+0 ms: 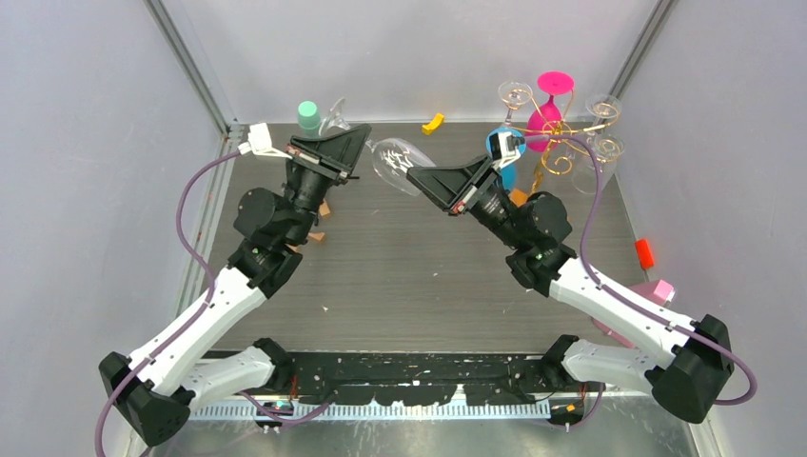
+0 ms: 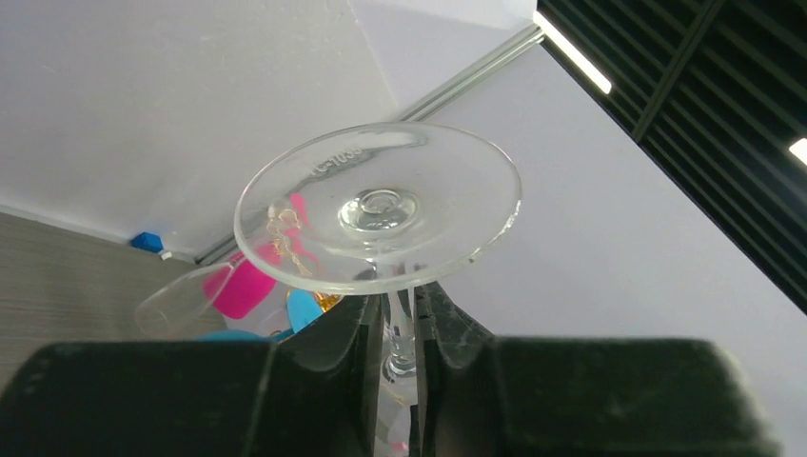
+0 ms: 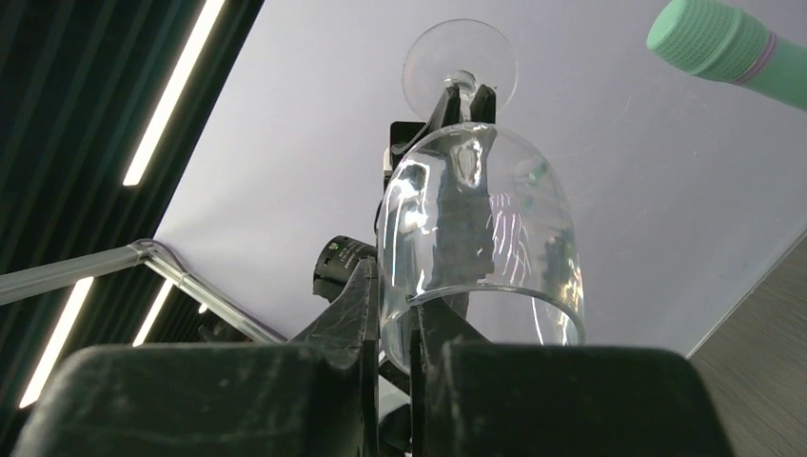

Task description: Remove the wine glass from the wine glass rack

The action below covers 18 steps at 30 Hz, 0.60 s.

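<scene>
A clear wine glass (image 1: pixel 395 160) lies sideways in the air over the back of the table, away from the gold wire wine glass rack (image 1: pixel 563 143) at the back right. My left gripper (image 1: pixel 356 158) is shut on its stem, just below the round foot (image 2: pixel 381 209); the stem runs between the fingers of the left gripper (image 2: pixel 400 324). My right gripper (image 1: pixel 413 175) is shut on the rim of the bowl (image 3: pixel 485 228), one finger inside and one outside at the right gripper's tips (image 3: pixel 392 328).
The rack still holds clear glasses (image 1: pixel 515 93) (image 1: pixel 603 152), a pink glass (image 1: pixel 552 105) and a blue one (image 1: pixel 501 145). A mint-green cylinder (image 1: pixel 308 114) stands at the back left. A yellow piece (image 1: pixel 433 122) and a red block (image 1: pixel 645 252) lie on the table.
</scene>
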{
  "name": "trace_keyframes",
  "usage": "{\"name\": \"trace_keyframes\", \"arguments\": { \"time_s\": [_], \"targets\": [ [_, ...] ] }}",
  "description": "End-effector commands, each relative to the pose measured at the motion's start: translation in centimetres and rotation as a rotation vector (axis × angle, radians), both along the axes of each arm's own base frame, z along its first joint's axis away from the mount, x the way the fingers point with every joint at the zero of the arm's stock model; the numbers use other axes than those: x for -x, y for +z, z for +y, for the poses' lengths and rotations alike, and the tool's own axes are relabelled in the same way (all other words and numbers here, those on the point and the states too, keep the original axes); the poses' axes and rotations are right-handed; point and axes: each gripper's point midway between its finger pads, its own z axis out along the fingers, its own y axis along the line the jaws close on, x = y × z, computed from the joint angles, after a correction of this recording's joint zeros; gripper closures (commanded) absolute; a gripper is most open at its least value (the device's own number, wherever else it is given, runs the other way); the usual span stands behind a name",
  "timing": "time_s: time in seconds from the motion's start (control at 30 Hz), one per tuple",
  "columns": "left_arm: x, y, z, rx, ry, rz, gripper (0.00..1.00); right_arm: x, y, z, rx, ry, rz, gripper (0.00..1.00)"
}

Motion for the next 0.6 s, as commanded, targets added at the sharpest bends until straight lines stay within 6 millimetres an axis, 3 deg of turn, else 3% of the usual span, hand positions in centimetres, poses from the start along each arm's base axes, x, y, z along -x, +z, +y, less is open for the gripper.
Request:
{"name": "trace_keyframes", "arguments": {
  "time_s": [0.0,0.2,0.4,0.43,0.47,0.57],
  "targets": [
    [1.1,1.2,0.9,-0.018,0.025,-0.079,0.76,-0.7,2.0,-0.6,-0.007,-0.07,-0.025,1.0],
    [1.3,0.3,1.3,-0.039,0.042,-0.075,0.37,-1.1,2.6,-1.1,0.026,-0.129,-0.041,1.0],
    [1.7,-0.7,1.4,-0.091,0.042,-0.072,0.19,-1.6,2.8,-1.5,0.049,-0.172,-0.042,1.0],
    [1.9,-1.0,1.4,-0.103,0.041,-0.067,0.07,-1.8,2.5,-1.4,0.061,-0.18,-0.032,1.0],
    [2.0,-1.4,1.6,-0.116,0.043,-0.059,0.01,-2.0,2.7,-1.6,0.064,-0.197,-0.031,1.0],
    [2.3,-2.7,1.8,-0.17,0.052,-0.039,0.0,-2.8,2.0,-1.7,0.101,-0.234,-0.001,1.0]
  ]
}}
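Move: The wine glass, held foot-up on a slant, has its middle about 2 cm back, 3 cm right and 2 cm below the left hand, which pinches its stem. From the right hand, shut on the rim, its middle is roughly 5 cm ahead, 7 cm left and 6 cm higher. The green bottle stands some 24 cm ahead, 15 cm left and 25 cm below the left hand; the blue glass about 18 cm ahead, 20 cm right and 25 cm below the right. The wine glass passes wholly to the right hand, which keeps its pinch on the rim and eases about 3 cm forward and 2 cm down, turning some 10 degrees clockwise with its fingertips dipping. Meanwhile the left fingers spread wide and let go of the stem; that hand sinks about 2.5 cm, then also draws slightly back and left. ##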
